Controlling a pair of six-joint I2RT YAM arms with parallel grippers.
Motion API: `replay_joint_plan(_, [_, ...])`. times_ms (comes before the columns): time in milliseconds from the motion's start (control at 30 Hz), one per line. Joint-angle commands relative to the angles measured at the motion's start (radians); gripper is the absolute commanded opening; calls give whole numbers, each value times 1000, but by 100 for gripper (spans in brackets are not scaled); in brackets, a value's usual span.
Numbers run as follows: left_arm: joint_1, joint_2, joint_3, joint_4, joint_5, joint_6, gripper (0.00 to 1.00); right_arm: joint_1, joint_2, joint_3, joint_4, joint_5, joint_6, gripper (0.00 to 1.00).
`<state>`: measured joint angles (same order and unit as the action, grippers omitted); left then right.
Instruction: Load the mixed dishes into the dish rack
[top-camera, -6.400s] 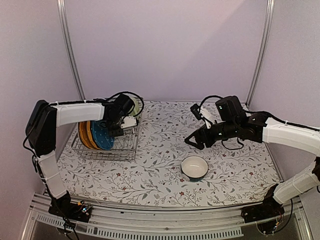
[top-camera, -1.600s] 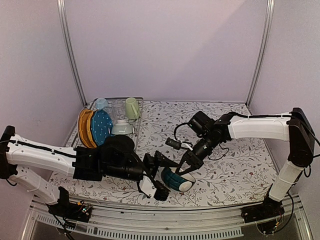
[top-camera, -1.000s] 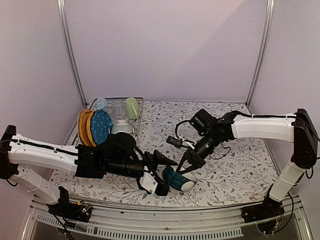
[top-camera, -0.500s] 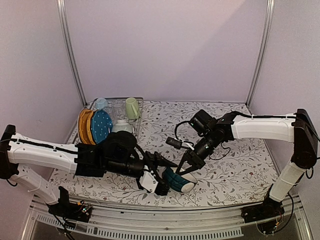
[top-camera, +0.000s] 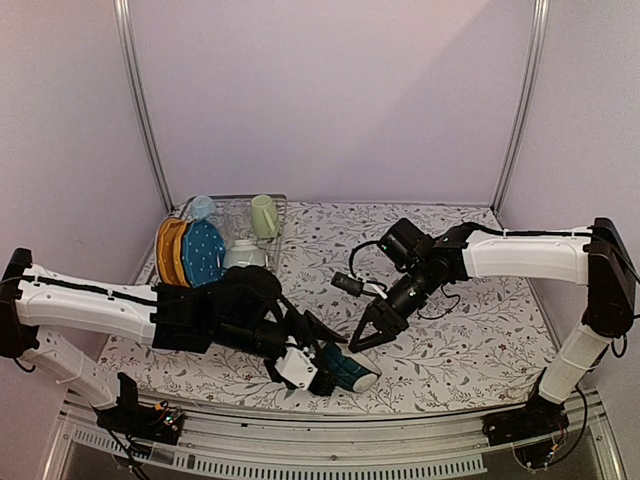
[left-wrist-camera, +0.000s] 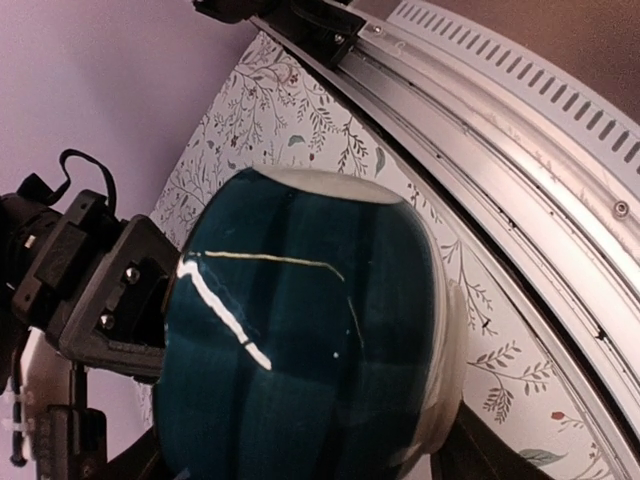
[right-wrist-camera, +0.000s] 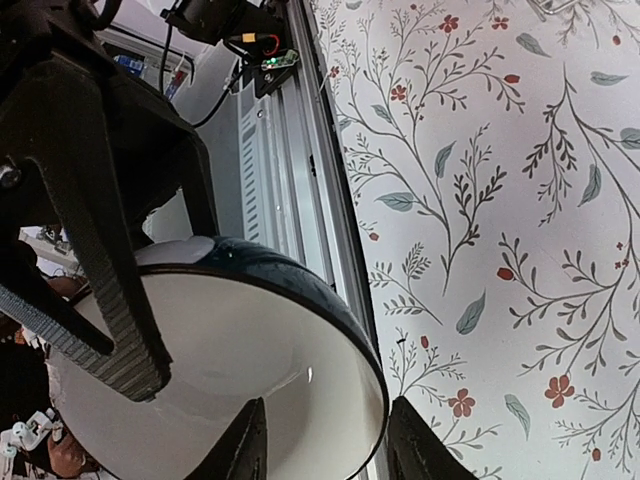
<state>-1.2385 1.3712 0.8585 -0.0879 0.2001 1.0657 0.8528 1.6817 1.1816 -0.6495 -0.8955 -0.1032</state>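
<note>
A teal bowl (top-camera: 350, 372) with a dark outside and a white inside (right-wrist-camera: 215, 385) hangs on its side just above the table's near edge. My left gripper (top-camera: 323, 368) is shut on its wall, with one ridged finger (right-wrist-camera: 110, 300) inside. The bowl's dark outside (left-wrist-camera: 300, 330) fills the left wrist view. My right gripper (top-camera: 361, 337) is open, its fingertips (right-wrist-camera: 245, 445) either side of the rim without touching. The dish rack (top-camera: 278, 232) stands at the far left and holds two yellow-orange plates (top-camera: 168, 255), a blue plate (top-camera: 203, 252), two mugs and a pale upturned bowl (top-camera: 244, 255).
The metal rail (left-wrist-camera: 520, 190) of the table's near edge runs close under the held bowl. The two arms nearly meet at the middle front. A light blue mug (top-camera: 203, 207) and a yellow-green mug (top-camera: 264, 215) stand at the rack's back.
My right gripper, shut on the bowl's rim until half a second ago, has opened and let go. The left gripper closed on the bowl and carried it slightly towards the near edge.
</note>
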Motion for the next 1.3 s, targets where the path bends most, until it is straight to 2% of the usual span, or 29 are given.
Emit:
replay_joint_plan(0, [30,4,68,-81,-36,-21,27,-12,-27,23,-1,59,20,43])
replay_joint_plan(100, [49,4,105,-188,-76,-30,25,-58,-56,26,1,86,48,45])
replay_joint_plan(333, [126,-32,167,-311,-123,-50,24,-167,-160,23,28,117,98,47])
replay_joint_plan(500, [227,-68,236,-411,-126,-82,24,-188,-218,17,41,141,140,47])
replay_joint_plan(833, [503,-117,346,-590,-63,-173,25,-191,-197,-27,92,108,138,47])
replay_joint_plan(1067, [728,-43,420,-763,22,-199,25,-191,-187,-57,135,79,137,46])
replay_joint_plan(1267, [792,68,479,-801,60,-204,26,-191,-187,-79,147,68,131,46])
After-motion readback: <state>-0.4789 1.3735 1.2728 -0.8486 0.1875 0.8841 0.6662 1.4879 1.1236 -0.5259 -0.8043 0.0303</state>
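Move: The dark blue bowl is already between the left fingers. The free space for it in the dish rack, front right part, is about 19 cm ahead of the left hand, 17 cm left and 6 cm lower. The pale green bowl stands some 5 cm beyond that space; the blue plate is about 21 cm ahead of the hand and 24 cm left. From the right hand, the space lies roughly 17 cm ahead and 22 cm left. The dark blue bowl goes with the left hand, which keeps its grip and swings about 20 cm forward and as far left towards the rack's front right part, rising over the way, then starting to sink, while turning some 50 degrees counter-clockwise. The right hand, already opened, backs off from the bowl forward, up and a little right, then stays nearly still. ##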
